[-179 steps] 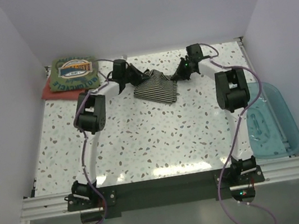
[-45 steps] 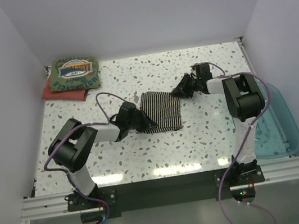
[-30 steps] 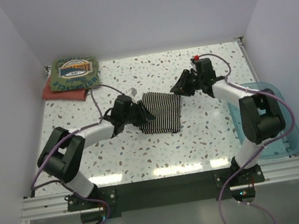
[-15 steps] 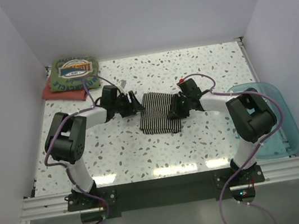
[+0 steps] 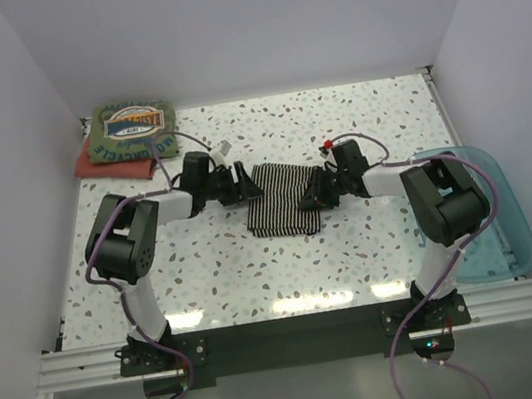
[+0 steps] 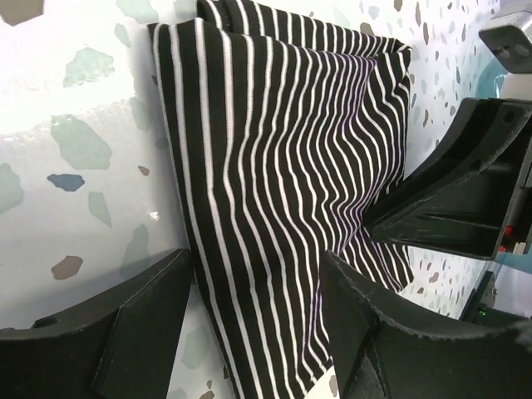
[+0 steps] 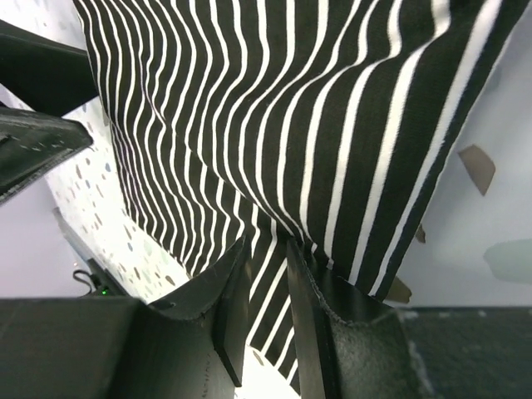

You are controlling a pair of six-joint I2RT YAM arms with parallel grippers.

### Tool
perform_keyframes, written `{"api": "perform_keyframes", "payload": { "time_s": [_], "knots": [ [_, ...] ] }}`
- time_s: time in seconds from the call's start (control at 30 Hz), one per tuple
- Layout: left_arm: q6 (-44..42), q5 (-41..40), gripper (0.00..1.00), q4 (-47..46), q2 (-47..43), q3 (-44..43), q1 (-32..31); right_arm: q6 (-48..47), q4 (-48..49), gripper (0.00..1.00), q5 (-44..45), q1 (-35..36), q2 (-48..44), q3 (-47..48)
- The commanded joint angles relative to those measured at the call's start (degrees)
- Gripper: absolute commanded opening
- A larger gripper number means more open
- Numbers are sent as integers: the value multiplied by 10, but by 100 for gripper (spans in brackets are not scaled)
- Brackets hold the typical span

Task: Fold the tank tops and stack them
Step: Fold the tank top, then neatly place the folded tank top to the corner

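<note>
The black-and-white striped tank top (image 5: 281, 200) lies folded flat on the table's middle. My left gripper (image 5: 246, 182) is low at its left edge, open, its jaws astride the cloth's border (image 6: 258, 258) without pinching it. My right gripper (image 5: 314, 195) is at the top's right edge, its jaws nearly together with a fold of striped cloth (image 7: 268, 245) between them. At the back left, the olive green tank top (image 5: 133, 129) with a printed graphic rests folded on a red one (image 5: 98, 163).
A translucent blue plastic basket (image 5: 491, 214) sits at the table's right edge beside the right arm. White walls enclose the table on three sides. The left arm's cable loops over the table near the stack.
My left gripper's jaws spread and let go of the striped top, sliding to its left edge. My right gripper moved from the top's far right corner down onto its right edge.
</note>
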State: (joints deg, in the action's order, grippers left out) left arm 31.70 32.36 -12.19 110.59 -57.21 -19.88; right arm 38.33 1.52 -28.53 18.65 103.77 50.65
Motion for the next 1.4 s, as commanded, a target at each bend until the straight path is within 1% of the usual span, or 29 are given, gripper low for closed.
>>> {"api": "perform_keyframes", "payload": {
  "time_s": [0.0,0.17,0.33,0.43,0.47,0.53,0.57,0.6,0.63,0.67,0.7,0.73,0.77,0.8,0.83,0.87,0.93,0.97,1.03,1.07,1.13,1.17,1.33,1.37],
  "knots": [
    [-23,-77,68,87,47,37,-31,-36,-21,29,38,-10,50,-26],
    [11,-99,65,56,56,64,-41,-41,-22,28,35,-13,64,-19],
    [31,-96,60,56,51,56,-43,-37,-18,27,30,-13,76,-14],
    [28,-112,53,78,42,47,-42,-40,-20,26,37,-13,80,-13],
    [24,-123,43,88,43,41,-42,-39,-20,26,38,-13,80,-13],
    [21,-132,33,107,39,26,-42,-35,-18,28,37,-13,77,-13],
    [18,-149,21,110,32,23,-43,-31,-18,31,36,-13,72,-13],
    [13,-161,13,130,31,11,-43,-31,-20,33,36,-13,59,-12],
    [4,-174,8,154,29,0,-44,-31,-26,38,37,-12,51,-8],
    [-15,-206,0,172,27,-12,-44,-33,-34,42,43,-13,41,2],
    [-25,-229,0,208,26,-41,-44,-33,-53,47,46,-12,19,9],
    [-34,-255,0,227,25,-56,-45,-33,-62,55,46,-11,8,16],
    [-51,-306,0,244,24,-87,-44,-33,-71,58,47,-10,-3,33],
    [-58,-322,0,272,25,-102,-44,-33,-91,60,51,-7,-25,42],
    [-66,-380,0,285,28,-119,-42,-33,-101,62,54,-6,-37,51],
    [-85,-401,0,296,33,-153,-41,-33,-109,62,59,-3,-48,70],
    [-105,-441,0,317,42,-187,-38,-33,-132,62,63,2,-74,86],
    [-126,-481,0,325,54,-228,-37,-31,-136,63,63,2,-81,100],
    [-146,-518,0,351,72,-275,-31,-31,-149,63,62,5,-94,110],
    [-162,-547,0,362,92,-322,-28,-32,-153,63,62,5,-102,119],
    [-182,-567,0,374,109,-362,-15,-34,-165,63,61,6,-107,125],
    [-196,-583,0,380,124,-400,-10,-37,-168,63,62,7,-113,129],
    [-241,-585,0,386,158,-493,28,-47,-187,62,66,7,-120,135],
    [-261,-585,0,386,171,-526,33,-47,-187,62,64,6,-120,135]
  ]
}}
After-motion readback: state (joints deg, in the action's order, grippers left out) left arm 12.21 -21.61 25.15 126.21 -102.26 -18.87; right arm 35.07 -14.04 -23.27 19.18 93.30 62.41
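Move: Just short of the folded striped tank top's left side, the left hand has its open fingers astride the edge; the top's middle lies about 8 cm to its right, 5 cm back and 2 cm lower. The green tank top on the stack is about 22 cm ahead and 36 cm left of that hand, with the red cloth some 15 cm ahead and 42 cm left. For the right hand, already down on the striped top, its middle is about 6 cm left, 1 cm ahead. Easing about 1.5 cm right and down onto the table, the left hand shuts on the striped top's left edge, then carries it some 16 cm forward and 13 cm left towards the green stack, rising about 5 cm while the wrist rolls some 50 degrees to point the fingers steeply down. The right hand keeps its nearly shut fingertips on the top at first, then opens them and lifts clear by about 10 cm. ##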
